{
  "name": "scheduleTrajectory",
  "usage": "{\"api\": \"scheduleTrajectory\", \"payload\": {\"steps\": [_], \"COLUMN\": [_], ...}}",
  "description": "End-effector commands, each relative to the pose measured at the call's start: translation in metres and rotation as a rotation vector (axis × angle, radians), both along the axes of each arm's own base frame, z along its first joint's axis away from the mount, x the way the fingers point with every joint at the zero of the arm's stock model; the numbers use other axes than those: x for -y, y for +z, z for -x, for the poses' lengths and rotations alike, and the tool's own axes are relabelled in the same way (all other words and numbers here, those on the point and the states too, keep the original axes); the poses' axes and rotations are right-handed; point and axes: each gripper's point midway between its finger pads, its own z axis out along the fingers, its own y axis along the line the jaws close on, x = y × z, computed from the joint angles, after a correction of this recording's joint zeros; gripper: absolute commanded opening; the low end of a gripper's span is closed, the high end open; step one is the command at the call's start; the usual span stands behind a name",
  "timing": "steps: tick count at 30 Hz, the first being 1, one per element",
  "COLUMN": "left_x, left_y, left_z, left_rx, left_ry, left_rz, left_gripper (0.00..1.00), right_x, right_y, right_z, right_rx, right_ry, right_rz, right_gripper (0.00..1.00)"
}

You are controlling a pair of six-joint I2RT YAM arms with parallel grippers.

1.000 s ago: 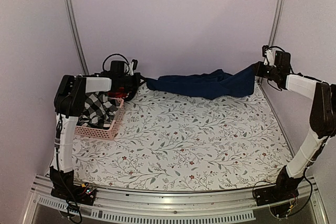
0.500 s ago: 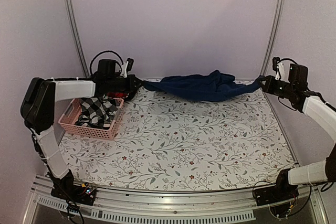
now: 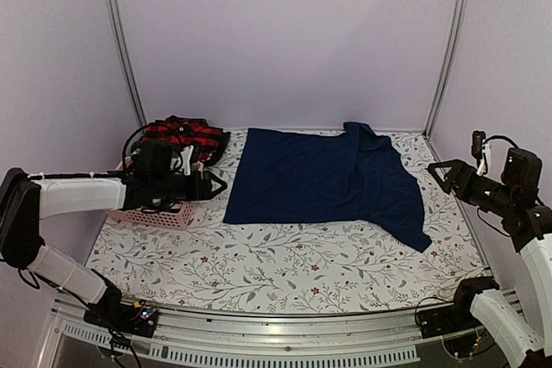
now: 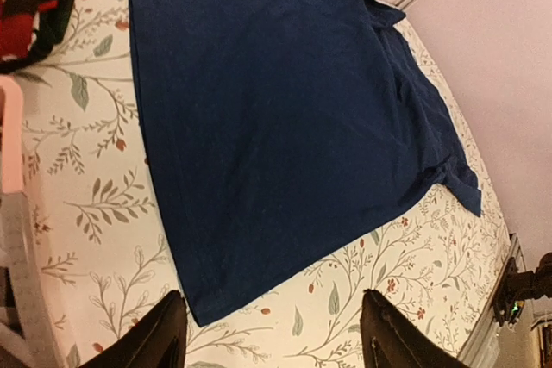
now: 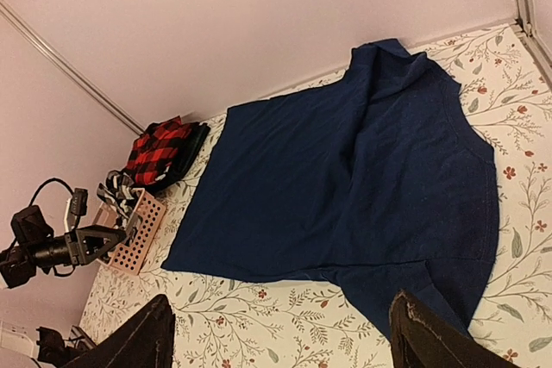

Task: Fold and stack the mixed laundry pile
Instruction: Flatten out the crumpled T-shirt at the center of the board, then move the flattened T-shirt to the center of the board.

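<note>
A navy blue garment [image 3: 319, 174] lies spread flat across the middle of the floral table; it fills the left wrist view [image 4: 276, 118] and the right wrist view [image 5: 345, 178]. My left gripper [image 3: 211, 185] hovers open just off its near left corner, nothing between its fingers [image 4: 274, 333]. Off the garment's right edge, my right gripper [image 3: 435, 174] is open and empty too [image 5: 280, 333]. A folded red-and-black plaid piece [image 3: 181, 137] rests on a black garment at the back left. A checked shirt [image 5: 121, 187] sits in the basket.
The pink slotted basket [image 5: 138, 234] stands at the left edge, mostly behind my left arm in the top view [image 3: 164, 213]. Metal frame posts rise at both back corners. Walls close the back and sides.
Both grippers have let go of the navy garment, which hung stretched between them at the back; it now lies flat. Both arms have drawn back toward the near side.
</note>
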Motion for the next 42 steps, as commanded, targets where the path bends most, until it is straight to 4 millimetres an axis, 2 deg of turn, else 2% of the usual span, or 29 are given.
{"api": "scheduleTrajectory", "payload": {"steps": [1, 2, 7, 10, 12, 13, 14, 17, 19, 20, 21, 24, 27, 31, 35, 38, 39, 42], "left_x": [0.002, 0.008, 0.04, 0.062, 0.076, 0.079, 0.084, 0.092, 0.093, 0.092, 0.091, 0.085, 0.072, 0.053, 0.036, 0.024, 0.021, 0.015], "left_y": [0.041, 0.042, 0.022, 0.0, -0.017, -0.034, -0.042, -0.068, -0.08, -0.085, -0.092, -0.111, -0.126, -0.133, -0.136, -0.139, -0.14, -0.144], "left_z": [-0.027, -0.031, -0.056, -0.067, -0.075, -0.074, -0.077, -0.084, -0.087, -0.089, -0.088, -0.078, -0.063, -0.038, -0.011, 0.008, 0.015, 0.031], "left_rx": [0.144, 0.148, 0.113, 0.066, 0.032, -0.021, -0.045, -0.096, -0.116, -0.125, -0.139, -0.187, -0.243, -0.297, -0.331, -0.354, -0.363, -0.384], "left_ry": [0.038, 0.017, -0.054, -0.101, -0.123, -0.133, -0.138, -0.141, -0.138, -0.132, -0.131, -0.13, -0.108, -0.066, -0.043, -0.036, -0.038, -0.049], "left_rz": [-0.013, -0.02, -0.075, -0.091, -0.102, -0.122, -0.129, -0.17, -0.192, -0.203, -0.214, -0.248, -0.287, -0.307, -0.328, -0.343, -0.345, -0.351], "left_gripper": [0.68, 0.68, 0.64, 0.6, 0.59, 0.58, 0.57, 0.54, 0.52, 0.5, 0.49, 0.46, 0.4, 0.37, 0.35, 0.35, 0.35, 0.35], "right_x": [0.002, 0.001, 0.0, 0.003, 0.004, 0.003, 0.002, -0.002, -0.003, -0.002, 0.0, 0.007, 0.016, 0.027, 0.028, 0.024, 0.023, 0.021], "right_y": [-0.016, -0.027, -0.059, -0.068, -0.088, -0.091, -0.108, -0.133, -0.167, -0.172, -0.187, -0.216, -0.237, -0.242, -0.244, -0.248, -0.242, -0.243], "right_z": [-0.016, -0.026, -0.079, -0.111, -0.136, -0.146, -0.157, -0.182, -0.192, -0.198, -0.2, -0.195, -0.178, -0.148, -0.104, -0.066, -0.058, -0.032], "right_rx": [-0.043, -0.062, -0.13, -0.134, -0.174, -0.178, -0.22, -0.281, -0.361, -0.36, -0.397, -0.477, -0.55, -0.615, -0.702, -0.755, -0.74, -0.764], "right_ry": [0.002, 0.016, 0.03, 0.025, 0.026, 0.03, 0.039, 0.056, 0.052, 0.042, 0.024, -0.038, -0.105, -0.2, -0.237, -0.248, -0.254, -0.268], "right_rz": [0.033, 0.035, 0.031, 0.073, 0.095, 0.1, 0.099, 0.089, 0.076, 0.071, 0.059, 0.047, 0.059, 0.051, 0.028, -0.022, -0.036, -0.071], "right_gripper": [0.81, 0.78, 0.68, 0.66, 0.66, 0.65, 0.63, 0.55, 0.52, 0.51, 0.5, 0.48, 0.43, 0.36, 0.24, 0.23, 0.23, 0.23]}}
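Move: For my left hand, the patch of T-shirt to press, inside its left end, is about 9 cm ahead, 9 cm right and 11 cm below; the shirt's near left corner lies almost straight below, and the pink basket's middle some 20 cm left and 3 cm ahead. For my right hand, the patch inside the shirt's right edge is 18 cm ahead, 1 cm right and 23 cm down, with the loose sleeve flap almost directly beneath me and the bunched far edge roughly 42 cm ahead, 12 cm left. I bring both open hands forward and down onto the T-shirt, the left hopping up slightly and swinging right first. Then, fingertips pressed on the cloth, I drag it back towards me, left hand about 6 cm and veering left, right hand about 11 cm. Both hands narrow their fingers without shutting them, and the right tips steeply downward. ##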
